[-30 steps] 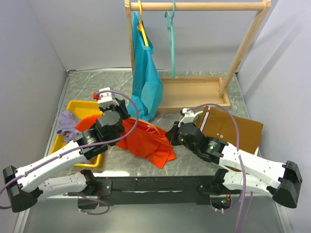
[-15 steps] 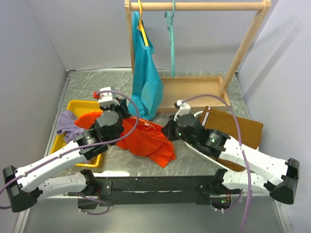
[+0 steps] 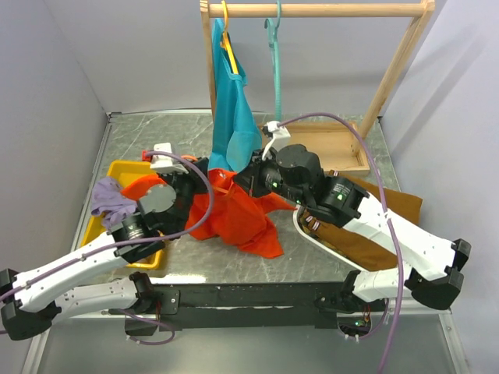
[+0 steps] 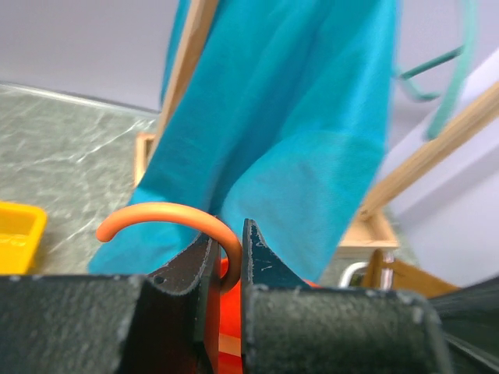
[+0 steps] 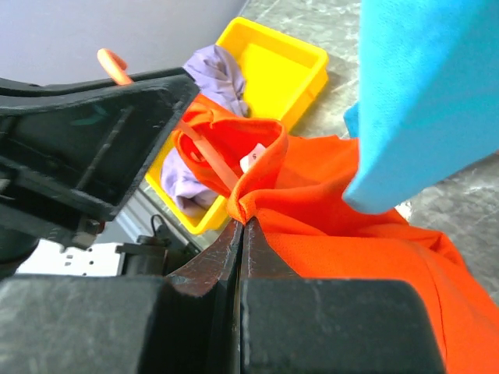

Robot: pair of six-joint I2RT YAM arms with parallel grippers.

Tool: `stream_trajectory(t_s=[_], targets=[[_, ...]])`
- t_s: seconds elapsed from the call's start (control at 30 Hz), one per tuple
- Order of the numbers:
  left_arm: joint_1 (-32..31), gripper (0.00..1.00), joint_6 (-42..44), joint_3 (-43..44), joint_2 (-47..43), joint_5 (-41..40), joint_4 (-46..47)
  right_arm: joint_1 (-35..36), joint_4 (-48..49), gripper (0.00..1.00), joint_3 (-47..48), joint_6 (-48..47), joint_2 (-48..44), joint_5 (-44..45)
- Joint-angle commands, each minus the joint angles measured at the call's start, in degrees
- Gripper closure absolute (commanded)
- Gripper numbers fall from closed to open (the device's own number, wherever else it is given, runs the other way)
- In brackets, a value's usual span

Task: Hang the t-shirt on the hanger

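Note:
The orange-red t-shirt (image 3: 234,222) lies bunched on the table between the arms, one edge lifted. My right gripper (image 3: 240,183) is shut on a fold of that edge (image 5: 257,183), and in the right wrist view the jaws (image 5: 243,222) press flat together on the cloth. The thin orange hanger (image 4: 156,212) has its curved hook sticking out to the left of my left gripper (image 4: 226,234), which is shut on its neck. One hanger arm (image 5: 204,152) runs down into the t-shirt's opening. The rest of the hanger is hidden by cloth.
A teal t-shirt (image 3: 234,117) hangs from the wooden rack (image 3: 312,10) right behind both grippers, with a teal hanger (image 3: 274,54) beside it. A yellow tray (image 3: 117,173) holding lilac cloth (image 3: 109,199) sits on the left. A brown board (image 3: 394,206) lies on the right.
My right arm has swung left and towards the rack, lifting the t-shirt's edge up beside the left gripper. The left gripper has shifted slightly back with the hanger.

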Motion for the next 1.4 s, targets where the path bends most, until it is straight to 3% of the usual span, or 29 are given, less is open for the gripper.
stream_trajectory(t_s=[0.0, 0.33, 0.43, 0.73, 0.83, 0.9, 1.13, 1.3, 1.33, 1.37], targets=[[-0.22, 0.99, 0.41, 4.61, -5.60, 2.64, 3.09, 0.75, -2.78, 1.00, 8.16, -2.28, 0.36, -1.64], [-0.22, 0.99, 0.93, 11.89, -1.13, 8.00, 2.92, 1.11, -8.94, 1.00, 21.70, -4.04, 4.06, -1.20], [-0.22, 0.99, 0.16, 16.20, 2.72, 8.35, -1.29, 1.11, -9.47, 1.00, 23.45, -4.13, 4.49, -1.11], [-0.66, 0.99, -0.55, 14.53, 3.96, 10.99, 2.57, 1.11, -9.03, 1.00, 26.09, -3.25, 6.51, -1.11], [-1.54, 0.99, -2.83, 14.63, 4.42, 7.04, 2.03, 1.11, -10.26, 1.00, 29.35, -3.42, 8.53, -1.03], [-1.54, 0.99, -1.09, 11.12, 2.66, 9.92, 6.50, 1.11, -10.17, 1.00, 28.57, -3.69, 8.54, -0.32], [-1.63, 0.99, -3.20, 10.67, 3.63, 8.80, 5.38, 1.11, -10.78, 1.00, 30.15, -3.77, 10.12, -0.68], [-1.63, 0.99, 1.20, 16.63, 0.99, 6.95, -0.56, 0.93, -10.17, 1.00, 22.17, -4.21, 5.82, 1.78], [-1.63, 0.99, 1.29, 17.86, 0.90, 7.91, -1.29, 0.84, -10.78, 0.99, 21.54, -4.65, 4.68, 1.96], [-1.54, 0.99, 1.55, 19.61, 0.81, 8.61, -3.30, 0.50, -11.31, 0.86, 21.18, -5.00, 4.15, 2.14]])
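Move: The left hand has the orange hanger by its hook. The middle of the orange t-shirt hangs about 16 cm below it, roughly 7 cm to its right and 4 cm back. The right hand grips the t-shirt's top edge; from it the hanger's middle lies some 4 cm left, 1 cm ahead and 5 cm below. The blue shirt hangs about 18 cm ahead and 5 cm right of the left hand, near level; the yellow bin is 26 cm to its left, level fore and aft, 33 cm below. Still pinching the hanger's hook, with the right fingers still shut on the t-shirt's upper edge, both hands haul upward together some 9 cm. The left then edges about 4 cm right towards the right hand, its wrist turning roughly 10 degrees clockwise with its left side dipping, while the right hovers and sinks about a centimetre at the last, still gripping. ##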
